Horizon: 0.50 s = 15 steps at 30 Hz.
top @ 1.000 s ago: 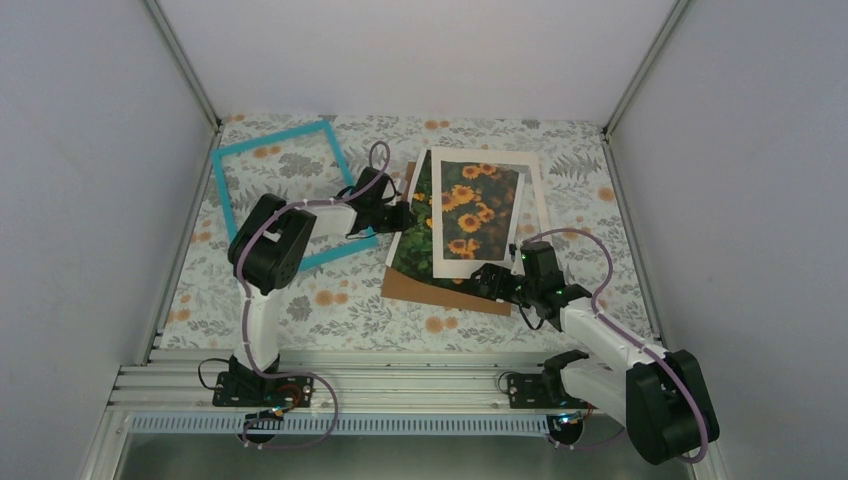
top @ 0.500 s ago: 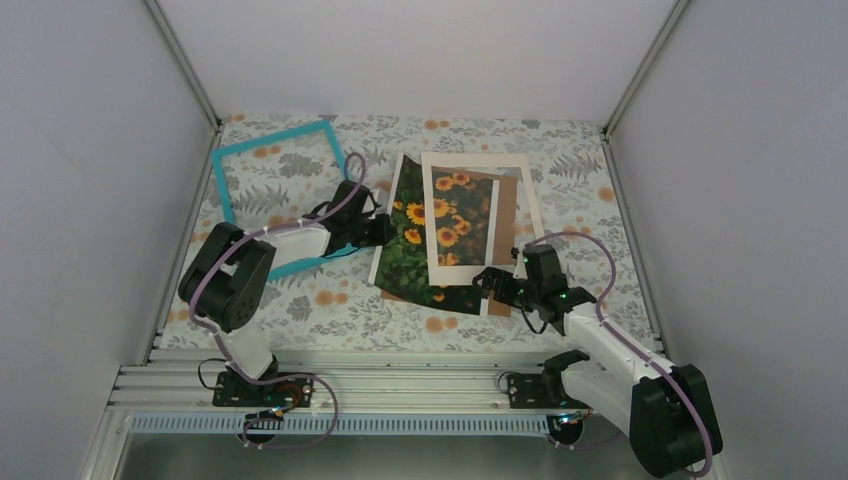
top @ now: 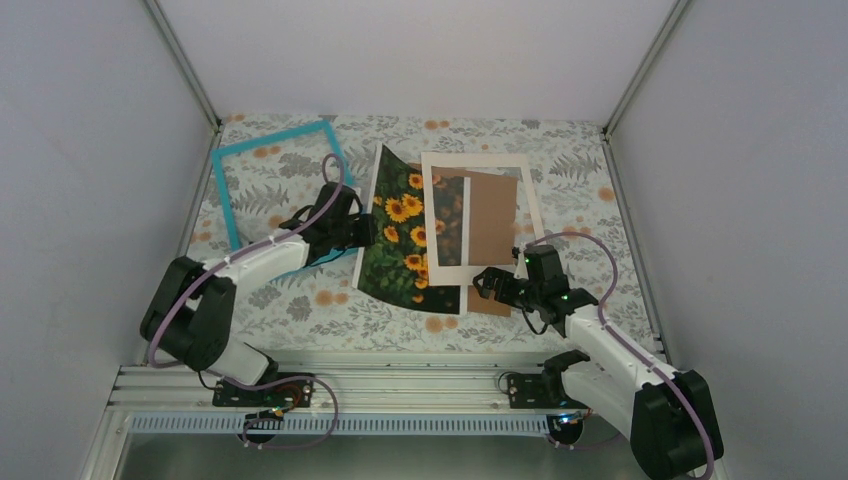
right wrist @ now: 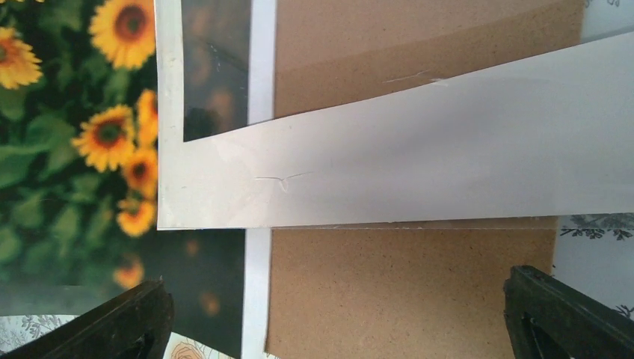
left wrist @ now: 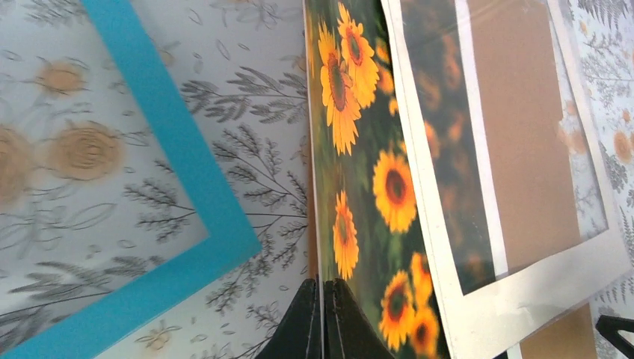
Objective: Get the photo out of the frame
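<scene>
The photo, sunflowers on dark green, lies tilted left of centre, its right part still under the cream mat. My left gripper is shut on the photo's left edge; in the left wrist view the black fingertips pinch the thin print edge-on. The turquoise frame lies apart at the back left, seen close in the left wrist view. My right gripper stands wide open over the near edge of the mat, nothing between its fingers.
A brown backing board shows through the mat's window and sticks out at its near edge. Everything rests on a floral tablecloth. Grey walls enclose the table on three sides.
My left arm has drawn back to the left, sliding the photo out from under the mat. The brown backing now shows in the mat's window. The right gripper has stayed put.
</scene>
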Tool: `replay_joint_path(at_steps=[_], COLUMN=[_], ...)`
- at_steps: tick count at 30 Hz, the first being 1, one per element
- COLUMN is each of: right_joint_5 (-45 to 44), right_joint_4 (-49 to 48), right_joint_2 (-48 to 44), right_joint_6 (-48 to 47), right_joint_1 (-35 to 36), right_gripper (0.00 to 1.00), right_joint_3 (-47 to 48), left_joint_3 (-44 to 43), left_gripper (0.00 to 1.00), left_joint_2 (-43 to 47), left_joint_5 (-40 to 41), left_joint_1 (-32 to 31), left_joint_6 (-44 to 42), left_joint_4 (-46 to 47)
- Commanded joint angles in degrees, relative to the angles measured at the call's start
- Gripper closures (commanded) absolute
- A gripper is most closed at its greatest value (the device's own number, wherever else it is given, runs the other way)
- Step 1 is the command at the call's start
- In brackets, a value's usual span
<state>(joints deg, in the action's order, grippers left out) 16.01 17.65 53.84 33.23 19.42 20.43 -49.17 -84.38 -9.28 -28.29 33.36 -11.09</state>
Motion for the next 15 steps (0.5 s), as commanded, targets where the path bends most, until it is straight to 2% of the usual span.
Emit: replay_joint_path(at_steps=[1, 15], right_joint_5=[-0.1, -1.4], right_joint_4=[0.1, 1.0], right_joint_2=[-0.8, -1.9], right_joint_6=[-0.3, 0.2], right_joint_1=[0.0, 0.0], right_gripper=[0.00, 0.00], right_joint_3=[1.6, 2.3], left_joint_3=[-0.5, -9.0], left_gripper=[0.98, 0.98], left_joint_2=[5.1, 17.6], left_joint_5=[6.8, 17.4], left_joint_1=[0.1, 0.0], left_joint_6=[-1.6, -6.5], left_joint_4=[-6.4, -21.7])
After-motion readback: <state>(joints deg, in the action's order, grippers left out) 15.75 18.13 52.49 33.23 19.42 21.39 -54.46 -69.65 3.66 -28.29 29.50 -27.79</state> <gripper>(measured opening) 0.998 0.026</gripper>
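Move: Holding the photo by its left edge already, the left hand has the empty blue frame lying with its middle about 17 cm to the left, 7 cm ahead and 10 cm below. The photo's middle is some 10 cm to the hand's right and 1 cm ahead; the white mat's middle is about 25 cm right and 4 cm ahead, the brown backing's 18 cm right and 1 cm back. From the right hand, the blue frame's middle is roughly 42 cm left and 19 cm ahead. Keeping its pinch on the photo's left edge, the left hand lifts about 8 cm, faster towards the end, and draws 5 cm to the left, out over the blue frame and away from the white mat. Its wrist turns some 15 degrees, bringing the fingers round to point more nearly forward. ##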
